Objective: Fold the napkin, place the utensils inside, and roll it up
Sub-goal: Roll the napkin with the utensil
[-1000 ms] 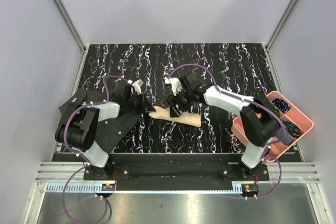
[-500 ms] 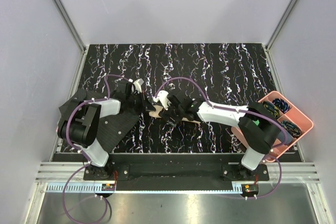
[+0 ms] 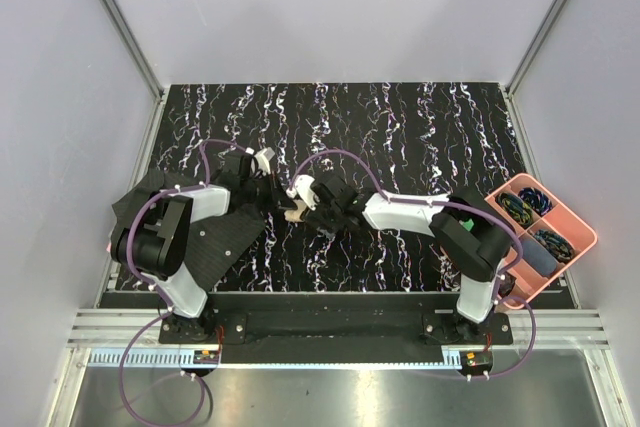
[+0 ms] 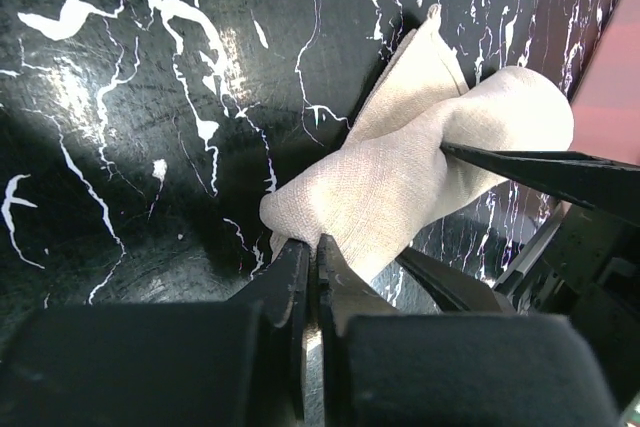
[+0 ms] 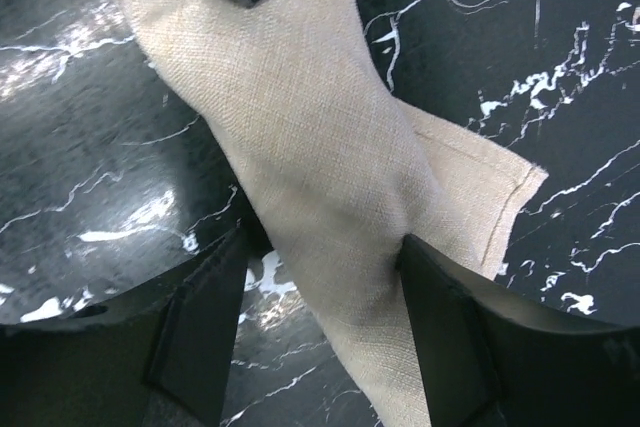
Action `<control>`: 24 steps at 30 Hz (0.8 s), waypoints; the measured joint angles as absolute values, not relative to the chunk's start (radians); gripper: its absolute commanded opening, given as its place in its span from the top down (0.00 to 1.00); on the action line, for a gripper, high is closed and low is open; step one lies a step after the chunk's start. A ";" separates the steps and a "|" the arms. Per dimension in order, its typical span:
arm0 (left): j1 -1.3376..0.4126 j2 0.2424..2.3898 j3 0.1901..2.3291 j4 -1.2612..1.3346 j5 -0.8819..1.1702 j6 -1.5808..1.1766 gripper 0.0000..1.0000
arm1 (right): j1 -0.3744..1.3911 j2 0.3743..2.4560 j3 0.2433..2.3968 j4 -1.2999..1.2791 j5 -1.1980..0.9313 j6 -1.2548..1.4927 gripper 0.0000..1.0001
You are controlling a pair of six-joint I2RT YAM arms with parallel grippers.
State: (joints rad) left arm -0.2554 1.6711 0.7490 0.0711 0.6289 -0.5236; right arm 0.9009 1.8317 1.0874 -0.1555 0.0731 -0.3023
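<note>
The napkin (image 4: 400, 177) is a beige roll lying on the black marbled table. From above only a small part of the napkin (image 3: 292, 213) shows between the two grippers. My left gripper (image 4: 312, 247) is shut on the roll's near end; seen from above, the left gripper (image 3: 272, 195) sits just left of the cloth. My right gripper (image 5: 325, 247) stands open astride the napkin (image 5: 310, 127), its right finger (image 5: 440, 317) pressing the cloth, and from above the right gripper (image 3: 308, 205) is just right of the left one. The utensils are hidden.
A black dotted mat (image 3: 215, 237) lies under the left arm at the table's left. A pink tray (image 3: 590, 237) with small coloured items stands at the right edge. The right arm stretches across the table's middle.
My right gripper has slid left along the napkin, close up to the left gripper. Less of the cloth shows from above. The left gripper has stayed shut in place.
</note>
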 measured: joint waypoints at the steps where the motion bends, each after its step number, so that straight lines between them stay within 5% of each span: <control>1: -0.255 1.671 0.752 0.068 0.628 -0.522 0.75 | 0.900 1.838 1.092 -0.154 0.078 -0.303 0.37; 4: -0.255 1.671 0.766 0.060 0.625 -0.516 0.50 | 0.888 1.861 1.114 -0.162 0.084 -0.303 0.50; 8: -0.253 1.665 0.786 0.046 0.600 -0.510 0.38 | 0.857 1.889 1.155 -0.186 0.061 -0.300 0.59; 24: -0.237 1.492 0.662 0.117 0.543 -0.495 0.35 | 0.725 1.959 1.317 -0.436 -0.347 -0.238 0.64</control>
State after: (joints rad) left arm -0.2375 1.4921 0.6624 0.1165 0.5434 -0.4946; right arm 0.7250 1.9594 1.3174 -0.4358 -0.3466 -0.2379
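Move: The napkin roll's middle lies right at the open right fingers, about 1 cm to the right and 1 cm below; its left end is some 7 cm left and 4 cm ahead. From the left hand, whose shut fingers still pinch that end, the roll's middle is about 9 cm right, 4 cm back and 2 cm lower. The dark mat's middle is roughly 19 cm to that hand's left, 6 cm back. Right hand goes some 2 cm forward, then back, steepening, pinching the roll; left lets go, rising 3 cm. ##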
